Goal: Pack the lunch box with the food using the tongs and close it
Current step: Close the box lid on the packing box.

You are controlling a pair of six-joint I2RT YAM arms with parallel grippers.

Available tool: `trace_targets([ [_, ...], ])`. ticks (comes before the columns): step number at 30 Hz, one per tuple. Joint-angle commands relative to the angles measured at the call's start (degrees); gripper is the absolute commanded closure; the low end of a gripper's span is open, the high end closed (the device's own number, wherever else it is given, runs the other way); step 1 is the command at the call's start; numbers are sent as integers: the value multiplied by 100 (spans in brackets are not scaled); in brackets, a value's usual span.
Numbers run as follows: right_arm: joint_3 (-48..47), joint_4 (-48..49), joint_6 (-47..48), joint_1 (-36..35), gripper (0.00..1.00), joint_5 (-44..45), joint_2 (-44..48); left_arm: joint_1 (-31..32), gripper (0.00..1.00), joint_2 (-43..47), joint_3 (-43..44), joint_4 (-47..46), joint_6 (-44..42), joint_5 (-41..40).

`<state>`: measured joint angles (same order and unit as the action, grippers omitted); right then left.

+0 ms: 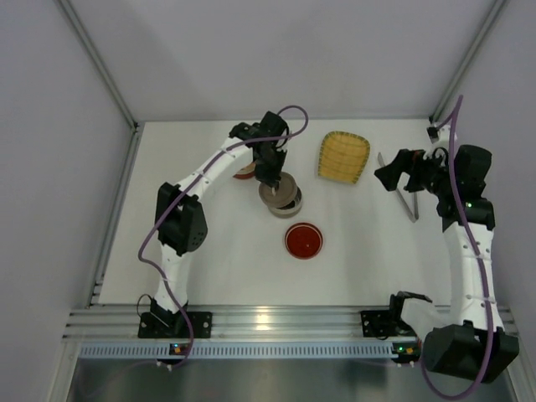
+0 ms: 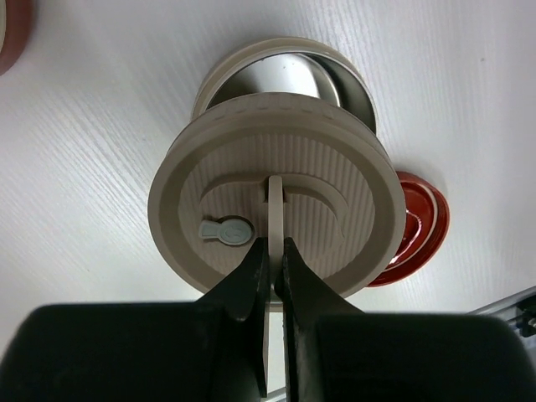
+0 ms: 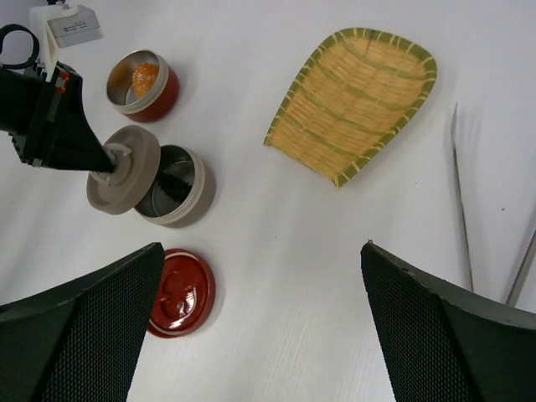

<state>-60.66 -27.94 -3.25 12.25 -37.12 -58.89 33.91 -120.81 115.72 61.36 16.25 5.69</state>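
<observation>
My left gripper (image 2: 275,251) is shut on the upright handle of a round beige lid (image 2: 272,193). It holds the lid just above and partly over the open beige lunch box tin (image 2: 285,79), off to one side (image 3: 126,180). A dark shape shows inside that tin (image 3: 172,180); I cannot tell what it is. The orange chunk (image 3: 145,77) lies in an open red tin (image 3: 159,96) behind it. The tongs (image 1: 408,203) lie flat on the table at the right. My right gripper (image 3: 261,251) hovers open above the table, to the left of the tongs, with nothing in it.
A red lid (image 1: 303,240) lies on the table in front of the beige tin (image 1: 283,203). The yellow woven tray (image 1: 343,157) rests between the tins and the tongs. Frame posts and walls border the table on three sides.
</observation>
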Motion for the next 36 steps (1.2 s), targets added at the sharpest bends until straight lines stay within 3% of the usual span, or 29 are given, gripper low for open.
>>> trace_targets([
  [1,134,-291,466,84,1,276,211,54,100,24,328,174,378,-51],
  [6,143,-343,369,84,1,276,27,291,100,-293,486,183,414,-296],
  [15,353,-229,132,93,1,355,124,546,100,-671,627,165,309,-1465],
  [36,679,26,26,93,1,74,159,766,100,-874,917,139,107,-1676],
])
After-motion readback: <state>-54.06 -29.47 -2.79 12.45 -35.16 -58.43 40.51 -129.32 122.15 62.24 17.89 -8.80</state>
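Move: The packing box, open, stands about 4 cm to the right of the left hand, roughly 1 cm ahead and 10 cm below; that hand already grips the box lid by its handle, tilted above the opening. The box with the orange food is some 16 cm ahead and 12 cm left, the red lid about 11 cm back and 10 cm right. From the right hand the packing box lies about 31 cm left, 6 cm ahead and 24 cm below. The box lid, still pinched by its handle in the left hand, goes about 2 cm right across the opening of the packing box, then down some 4 cm onto the rim, with about 1 cm forward as the hand settles. Meanwhile the left wrist rolls about 10 degrees, bringing the fingers nearer upright. The right hand, empty and open, sinks about 5 cm off to the side. ##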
